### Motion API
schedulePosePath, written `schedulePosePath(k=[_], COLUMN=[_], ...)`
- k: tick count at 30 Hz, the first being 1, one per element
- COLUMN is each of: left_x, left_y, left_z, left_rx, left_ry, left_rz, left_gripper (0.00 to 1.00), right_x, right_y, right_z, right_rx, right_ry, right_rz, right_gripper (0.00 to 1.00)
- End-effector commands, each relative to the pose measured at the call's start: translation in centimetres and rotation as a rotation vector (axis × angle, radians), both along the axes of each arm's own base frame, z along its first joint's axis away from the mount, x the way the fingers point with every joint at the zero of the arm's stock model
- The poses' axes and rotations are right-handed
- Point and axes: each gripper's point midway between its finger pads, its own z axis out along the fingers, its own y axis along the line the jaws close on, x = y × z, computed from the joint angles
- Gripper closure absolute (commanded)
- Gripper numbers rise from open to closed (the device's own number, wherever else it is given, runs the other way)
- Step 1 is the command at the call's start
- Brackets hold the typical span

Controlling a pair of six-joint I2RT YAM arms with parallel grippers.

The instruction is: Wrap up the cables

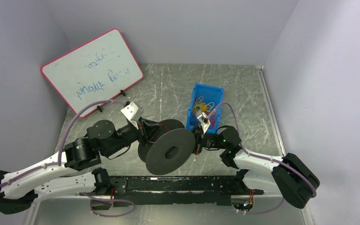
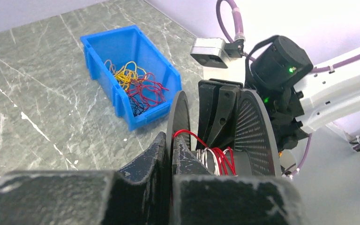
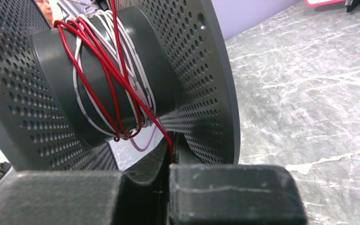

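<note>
A black spool [image 1: 166,146] with perforated flanges is held off the table between both arms. My left gripper [image 1: 146,129] [image 2: 172,140] is shut on the edge of one spool flange [image 2: 179,112], which sits pinched between the fingertips. Turns of thin red cable [image 3: 167,139] and white wire lie around the spool core [image 3: 51,58]. One red strand runs down from the core into my right gripper [image 3: 171,141] [image 1: 198,139], which is shut on it just beside the other flange [image 3: 201,70]. The red cable [image 2: 186,131] also arcs over a left fingertip.
A blue bin [image 1: 205,104] [image 2: 122,51] holding a yellow, red and blue wire tangle stands right behind the spool. A red-framed whiteboard [image 1: 91,72] leans at the back left. Walls close in the grey marbled table on three sides.
</note>
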Motion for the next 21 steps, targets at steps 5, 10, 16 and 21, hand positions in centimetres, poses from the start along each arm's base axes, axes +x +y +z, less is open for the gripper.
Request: schedulePosePath(k=[5, 10, 16, 21], left_x=[5.0, 6.4, 8.2, 9.5], left_y=[4.1, 4.6, 3.5, 3.2], left_z=[7.8, 6.8, 4.0, 1.4], left_rx=[-0.335, -0.322, -0.302, -0.284], left_ry=[-0.035, -0.020, 0.085, 0.184], left_rz=[0.381, 0.436, 0.374, 0.298], left_gripper=[0.93, 0.93, 0.93, 0.93], right_x=[-1.3, -1.8, -1.6, 0.0], right_y=[-0.4, -0.3, 0.0, 0.0], right_z=[0.0, 0.5, 0.8, 0.6], right_rx=[0.077, 0.106, 0.109, 0.086], right_ry=[0.129, 0.149, 0.145, 0.167], right_rz=[0.018, 0.028, 0.008, -0.094], right_gripper=[1.00, 1.00, 1.00, 1.00])
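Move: Below the left hand, which already clamps the rim of its farther flange, hangs the spool, its middle roughly 6 cm down, 6 cm to the right and 4 cm back. From the right hand, which is already pinching the free run of red cable, that middle lies some 10 cm to the left, 4 cm back and about 5 cm higher. The blue crate stands about 20 cm ahead of the right hand, 8 cm to its right and 16 cm lower. Carrying the spool forward by its flange, the left hand travels about 5 cm and sinks slightly, tipping its fingers down and swinging a little counter-clockwise, some 15 degrees in all. The right hand keeps the red cable pinched beside the gap between the flanges and follows only about 2 cm forward and a little up, rolling its left-pointing fingers upward as the wrist twists. ##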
